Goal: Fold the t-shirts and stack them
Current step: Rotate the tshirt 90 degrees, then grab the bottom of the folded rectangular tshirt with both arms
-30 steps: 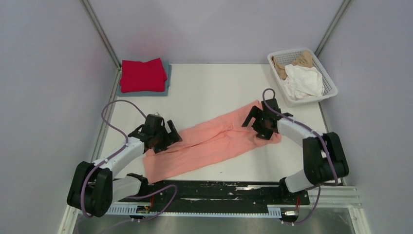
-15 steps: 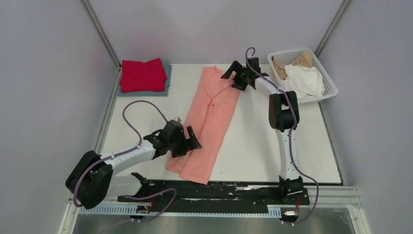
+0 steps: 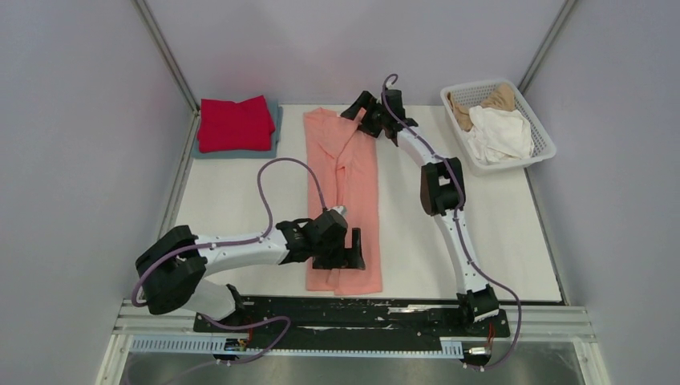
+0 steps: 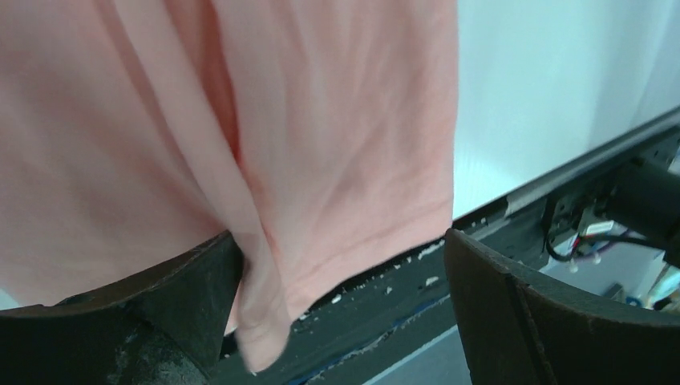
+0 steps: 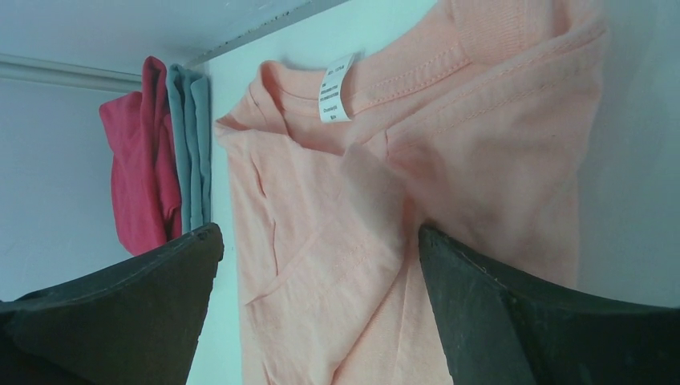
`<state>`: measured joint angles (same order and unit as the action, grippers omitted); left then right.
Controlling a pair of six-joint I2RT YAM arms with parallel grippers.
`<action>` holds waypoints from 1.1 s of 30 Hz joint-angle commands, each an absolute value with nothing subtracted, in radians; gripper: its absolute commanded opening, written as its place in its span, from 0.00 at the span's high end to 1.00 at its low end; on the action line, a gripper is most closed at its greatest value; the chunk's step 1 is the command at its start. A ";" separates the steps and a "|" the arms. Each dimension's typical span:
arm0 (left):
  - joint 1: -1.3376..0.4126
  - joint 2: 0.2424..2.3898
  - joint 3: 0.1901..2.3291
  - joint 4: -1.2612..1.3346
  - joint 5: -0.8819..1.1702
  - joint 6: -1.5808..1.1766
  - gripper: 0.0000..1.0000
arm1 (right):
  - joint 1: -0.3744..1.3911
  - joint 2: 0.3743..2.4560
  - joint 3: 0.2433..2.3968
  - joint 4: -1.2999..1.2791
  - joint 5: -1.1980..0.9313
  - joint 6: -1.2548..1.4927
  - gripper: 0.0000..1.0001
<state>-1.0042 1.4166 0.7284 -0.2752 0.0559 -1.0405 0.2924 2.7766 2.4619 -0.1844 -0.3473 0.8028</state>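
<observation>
The salmon-pink t-shirt (image 3: 343, 188) lies on the table as a long narrow strip running from the back towards the front edge. My left gripper (image 3: 345, 250) is low over its near hem (image 4: 353, 200), jaws wide open, with a fold of cloth beside one finger (image 4: 192, 281). My right gripper (image 3: 362, 119), arm stretched far back, stands open over the collar end (image 5: 337, 200), where a white label (image 5: 337, 90) shows. A folded red t-shirt (image 3: 235, 123) rests on a grey-blue one (image 3: 274, 128) at the back left. White (image 3: 499, 135) and tan (image 3: 493, 98) t-shirts lie crumpled in the basket.
The white lattice basket (image 3: 536, 128) stands at the back right corner. Grey walls and metal posts close in the table on three sides. A black rail (image 3: 361, 309) with the arm bases runs along the front edge, just past the shirt's hem.
The pink shirt has swung from a diagonal lie to a straight front-to-back strip. My right gripper moved far back and left to the collar; my left gripper moved right to the near hem.
</observation>
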 commanded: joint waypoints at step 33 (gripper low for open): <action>-1.052 1.042 0.488 -0.461 -0.201 -1.072 0.00 | 0.696 1.247 0.779 -0.455 -0.037 0.628 0.00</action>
<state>-1.0573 0.9997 0.5026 -0.5621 -0.2111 -1.0664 0.6571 1.3769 0.8364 -0.4210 -0.0681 0.5392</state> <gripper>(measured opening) 1.000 0.998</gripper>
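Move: The t-shirt lies lengthwise under both hands, 2–3 cm below them. From the left hand, its near-left corner is about 8 cm back and 11 left, its near-right corner about 8 back and 10 right. From the right hand, the near part of the shirt's right edge is some 42 cm back and 2 right; the collar tag is 3 ahead and 8 left, the red folded stack 2 back and 44 left. Both open: right arcs back some 40 cm along the t-shirt, left hops 11 cm to its left edge. ##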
